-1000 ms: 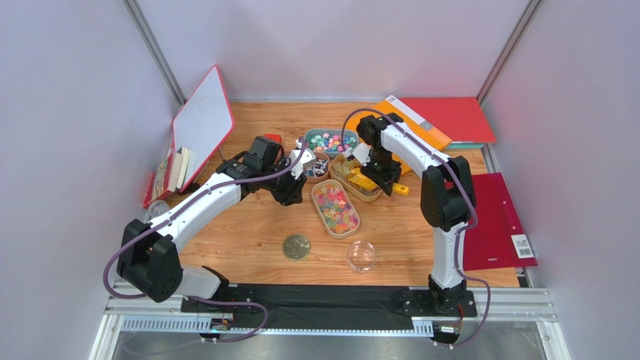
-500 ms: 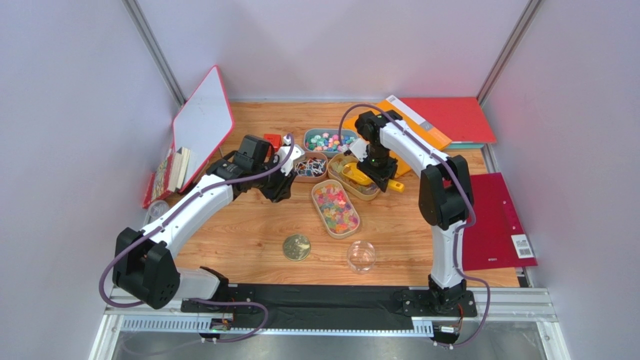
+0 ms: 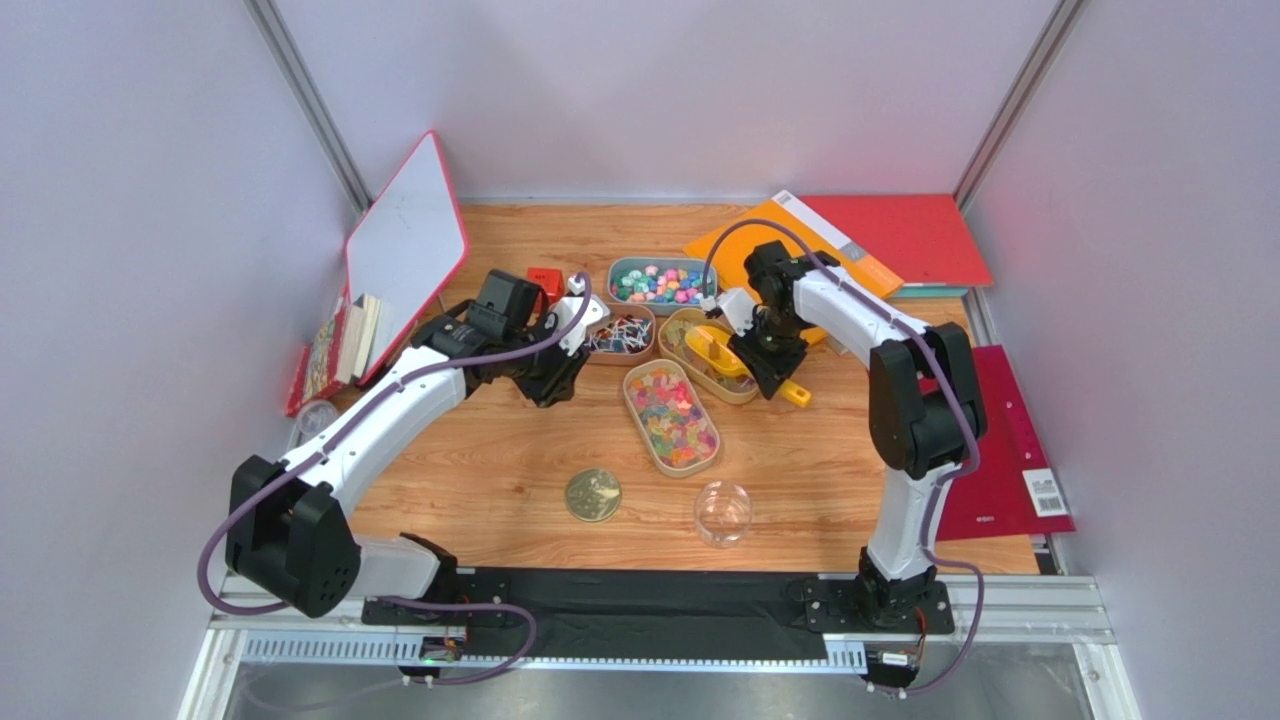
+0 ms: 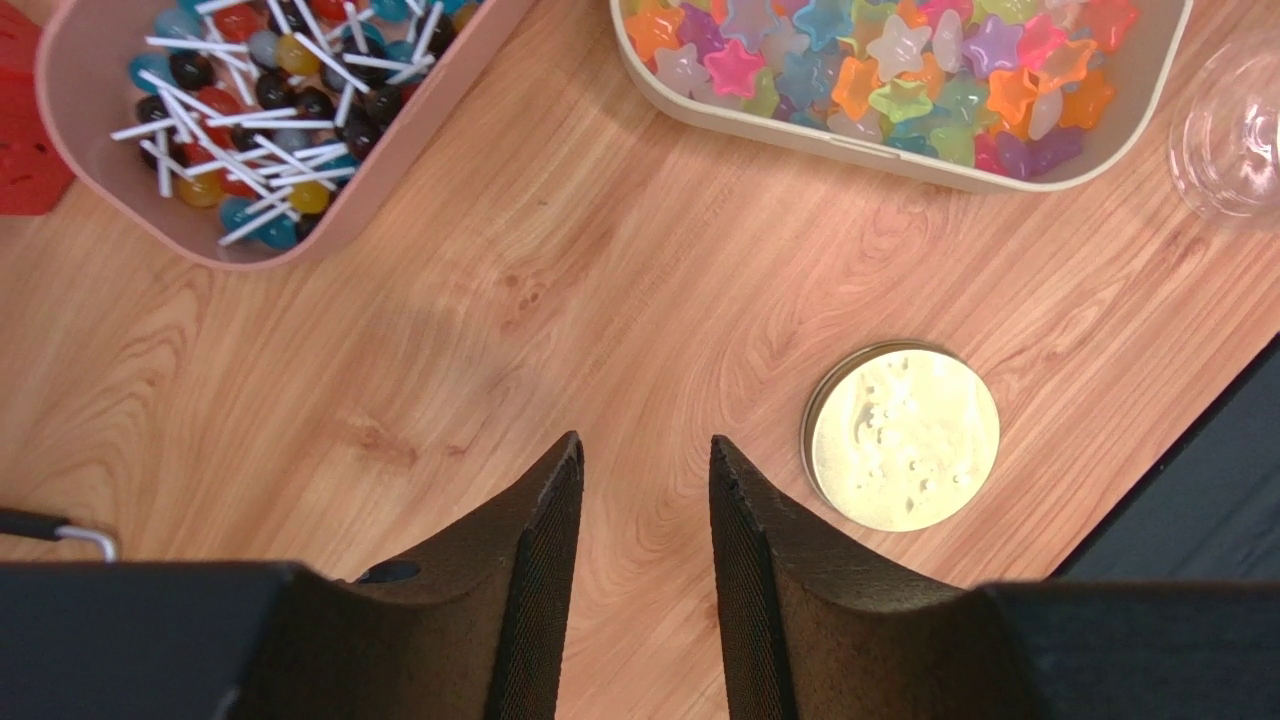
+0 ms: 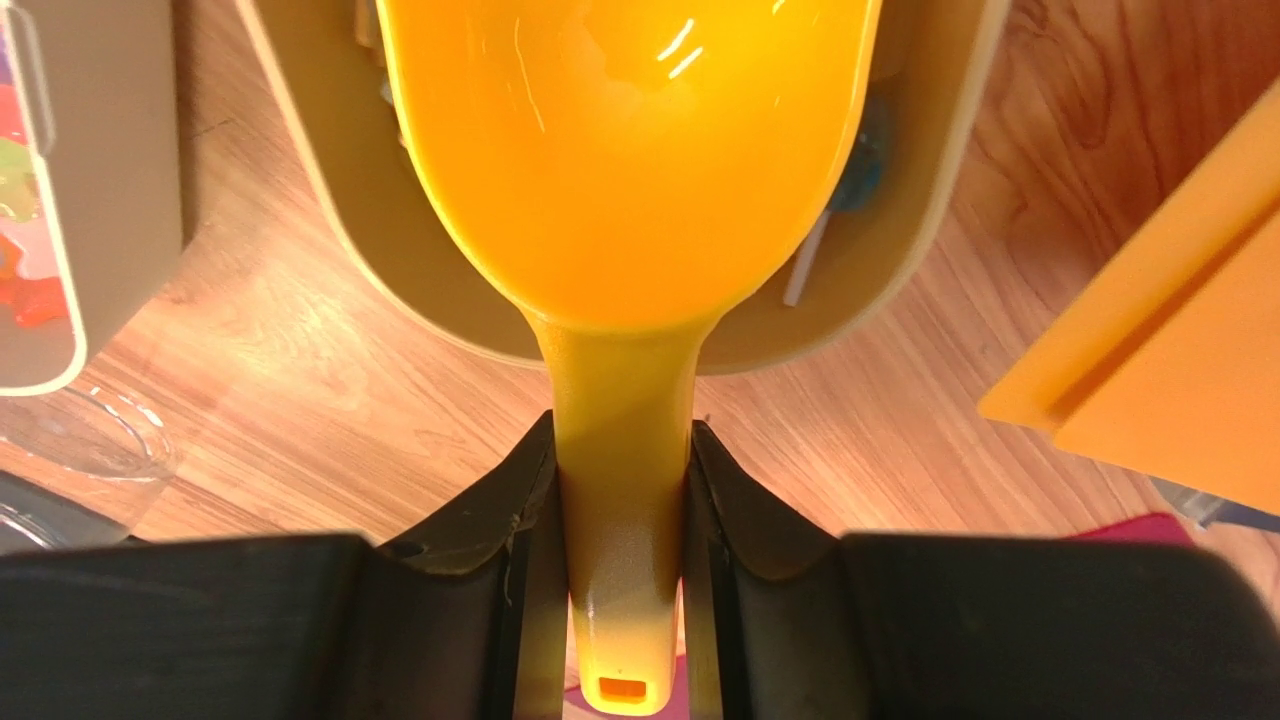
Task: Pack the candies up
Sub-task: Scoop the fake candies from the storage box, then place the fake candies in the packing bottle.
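The candies lie in four trays: wrapped pink, green and blue bits in a teal tray (image 3: 661, 281), lollipops (image 4: 248, 90) in a pink tray (image 3: 624, 333), star gummies (image 4: 887, 68) in a beige tray (image 3: 672, 416), and a tan tray (image 3: 733, 387). My right gripper (image 3: 771, 368) (image 5: 621, 435) is shut on the handle of a yellow scoop (image 5: 631, 150). The scoop's bowl sits over the tan tray (image 5: 939, 210) and looks bare inside. My left gripper (image 3: 553, 375) (image 4: 643, 450) hangs open over bare wood near the lollipop tray, nothing between its fingers.
A round gold lid (image 3: 592, 494) (image 4: 902, 438) and a clear jar (image 3: 724, 512) stand toward the near edge. A red cube (image 3: 544, 281) sits behind the left wrist. A whiteboard (image 3: 406, 240) leans at the left; orange (image 5: 1172, 375) and red folders (image 3: 917, 237) lie at the back right.
The right arm has swung its elbow right and turned the scoop's handle toward the near side, bowl still in the tan tray. The left gripper drew back a little to the left.
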`<state>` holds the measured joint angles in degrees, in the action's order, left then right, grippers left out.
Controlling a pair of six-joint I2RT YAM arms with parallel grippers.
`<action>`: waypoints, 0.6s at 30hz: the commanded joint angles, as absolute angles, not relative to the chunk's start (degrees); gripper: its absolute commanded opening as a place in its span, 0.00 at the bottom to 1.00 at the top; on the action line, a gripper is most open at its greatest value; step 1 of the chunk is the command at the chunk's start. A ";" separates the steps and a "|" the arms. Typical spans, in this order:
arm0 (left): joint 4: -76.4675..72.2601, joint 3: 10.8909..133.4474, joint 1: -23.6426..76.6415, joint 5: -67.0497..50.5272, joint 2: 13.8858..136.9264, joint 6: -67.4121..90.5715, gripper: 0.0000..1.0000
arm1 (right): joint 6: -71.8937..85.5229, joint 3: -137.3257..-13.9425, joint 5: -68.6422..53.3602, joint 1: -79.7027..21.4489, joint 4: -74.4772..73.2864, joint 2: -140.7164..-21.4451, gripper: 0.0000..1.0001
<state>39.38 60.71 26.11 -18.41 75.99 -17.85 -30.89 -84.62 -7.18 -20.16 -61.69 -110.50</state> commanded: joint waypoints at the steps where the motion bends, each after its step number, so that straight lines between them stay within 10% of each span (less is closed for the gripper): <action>1: 40.69 65.82 25.93 -16.79 76.29 -20.04 0.43 | -32.52 -81.92 -12.47 -20.04 -51.88 -106.18 0.00; 12: 42.36 72.59 25.93 -14.33 79.01 -19.26 0.45 | -37.77 -69.88 -14.16 -18.37 -47.07 -89.40 0.00; 13: 42.28 73.21 26.01 -13.72 78.93 -18.99 0.52 | -40.14 -69.70 -13.80 -18.20 -49.55 -85.99 0.00; 14: 42.01 73.13 26.02 -12.49 78.93 -18.72 0.99 | -45.30 -69.00 -13.36 -18.28 -51.57 -83.61 0.00; 18: 42.10 71.98 26.02 -12.38 78.93 -17.05 1.00 | -57.53 -65.57 -11.87 -18.28 -64.28 -73.32 0.00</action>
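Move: The tan candy box has its middle about 8 cm to the left of the right hand, 5 cm ahead and 5 cm below; that hand already holds the yellow scoop with its bowl down in it. The star-candy box stands 13 cm left and 4 cm back, the orange folder 3 cm right and 16 cm ahead. From the left hand, empty and half open, the tan box is some 20 cm right and 10 cm ahead, the pink lollipop box 6 cm right and 13 cm ahead, all roughly 12 cm below. The scoop first pushes about 1.5 cm farther left through the tan box, then the right hand, keeping its grip on the handle, lifts it some 7 cm while drawing back and a little right, tilting the bowl's nose up by about 20 degrees. Meanwhile the empty left hand rises and goes forward, about 4 cm each, and spreads its fingers wide near the end. ##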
